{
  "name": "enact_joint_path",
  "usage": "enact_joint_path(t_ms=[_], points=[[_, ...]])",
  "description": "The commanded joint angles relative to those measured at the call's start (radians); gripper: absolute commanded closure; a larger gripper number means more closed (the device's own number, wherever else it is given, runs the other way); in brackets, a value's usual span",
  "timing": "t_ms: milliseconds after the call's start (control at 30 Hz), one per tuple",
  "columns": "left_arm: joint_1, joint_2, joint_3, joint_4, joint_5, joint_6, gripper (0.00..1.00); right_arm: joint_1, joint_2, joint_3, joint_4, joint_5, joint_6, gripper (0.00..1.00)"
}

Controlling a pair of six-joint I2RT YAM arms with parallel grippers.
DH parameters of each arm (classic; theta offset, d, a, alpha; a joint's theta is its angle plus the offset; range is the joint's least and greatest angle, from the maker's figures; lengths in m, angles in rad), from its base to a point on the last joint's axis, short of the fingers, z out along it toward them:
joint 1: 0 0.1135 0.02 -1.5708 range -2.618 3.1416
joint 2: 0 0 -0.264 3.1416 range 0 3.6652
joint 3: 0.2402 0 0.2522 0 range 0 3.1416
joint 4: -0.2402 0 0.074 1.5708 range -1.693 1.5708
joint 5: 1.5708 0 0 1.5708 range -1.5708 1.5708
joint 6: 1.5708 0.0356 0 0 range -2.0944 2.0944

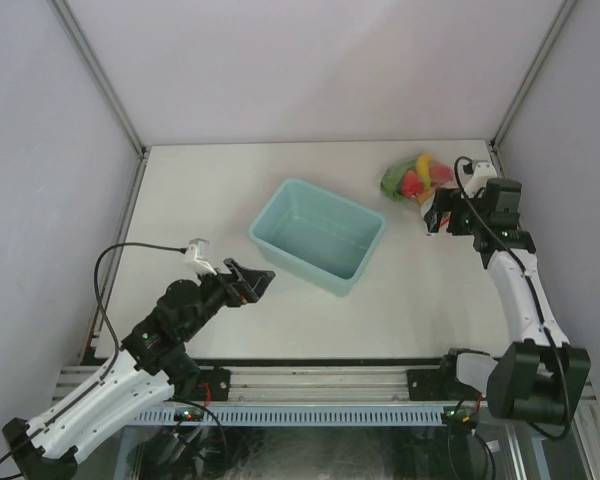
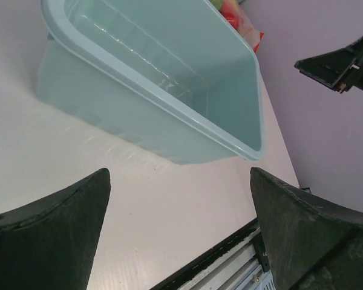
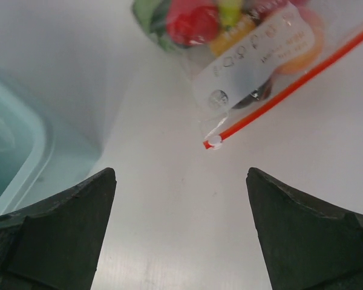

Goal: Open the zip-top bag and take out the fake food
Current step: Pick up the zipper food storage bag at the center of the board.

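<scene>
The clear zip-top bag (image 1: pixel 416 180) lies at the back right of the table, and its orange-red zip strip (image 3: pixel 290 84) ends in a white slider (image 3: pixel 215 142). Inside it the fake food (image 3: pixel 193 21) shows as red, green, yellow and orange pieces. My right gripper (image 3: pixel 181 178) hovers just short of the bag's slider corner, open, with bare table between its fingers. In the top view that right gripper (image 1: pixel 440 218) sits right beside the bag. My left gripper (image 1: pixel 255 283) hangs open near the table's front left, pointing at the bin, far from the bag.
A light teal rectangular bin (image 1: pixel 318 235) stands empty at the table's middle, between the two arms; its near corner (image 2: pixel 254 151) is just ahead of my left fingers. Grey walls close in the back and sides. A metal rail (image 1: pixel 310 385) runs along the near edge.
</scene>
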Motion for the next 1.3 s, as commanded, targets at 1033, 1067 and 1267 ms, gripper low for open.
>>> enact_joint_path(t_ms=[1033,1067,1267], points=[[-0.008,0.032,-0.024,0.195,-0.005,-0.072,0.02,-0.137,0.584,0.037,0.460,0.092,0.838,0.63],[-0.008,0.035,-0.019,0.194,0.000,-0.059,0.02,-0.136,0.598,0.046,0.466,0.099,0.832,0.65],[-0.008,0.050,0.006,0.198,0.046,0.008,0.05,-0.136,0.649,0.060,0.486,0.064,0.838,0.92]])
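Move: From the right gripper the food bag's middle lies about 15 cm straight ahead and some 13 cm below; the bag's red zipper edge runs slantwise along its near right side, its middle about 12 cm ahead, 7 cm to the right and 14 cm down. The teal bin stands roughly 27 cm to the left and 4 cm ahead, 9 cm lower. From the left gripper the bag is about 29 cm ahead, 43 cm to the right and 13 cm down. Sink the right gripper some 14 cm to the bag's red zipper edge, reaching 10 cm forward and about 6 cm to the right as it goes. Turn it about 40 degrees clockwise, left side rising and fingers tipping further down; narrow them on the way, ease level forward at the last, and pinch the red strip near its near-left end. ##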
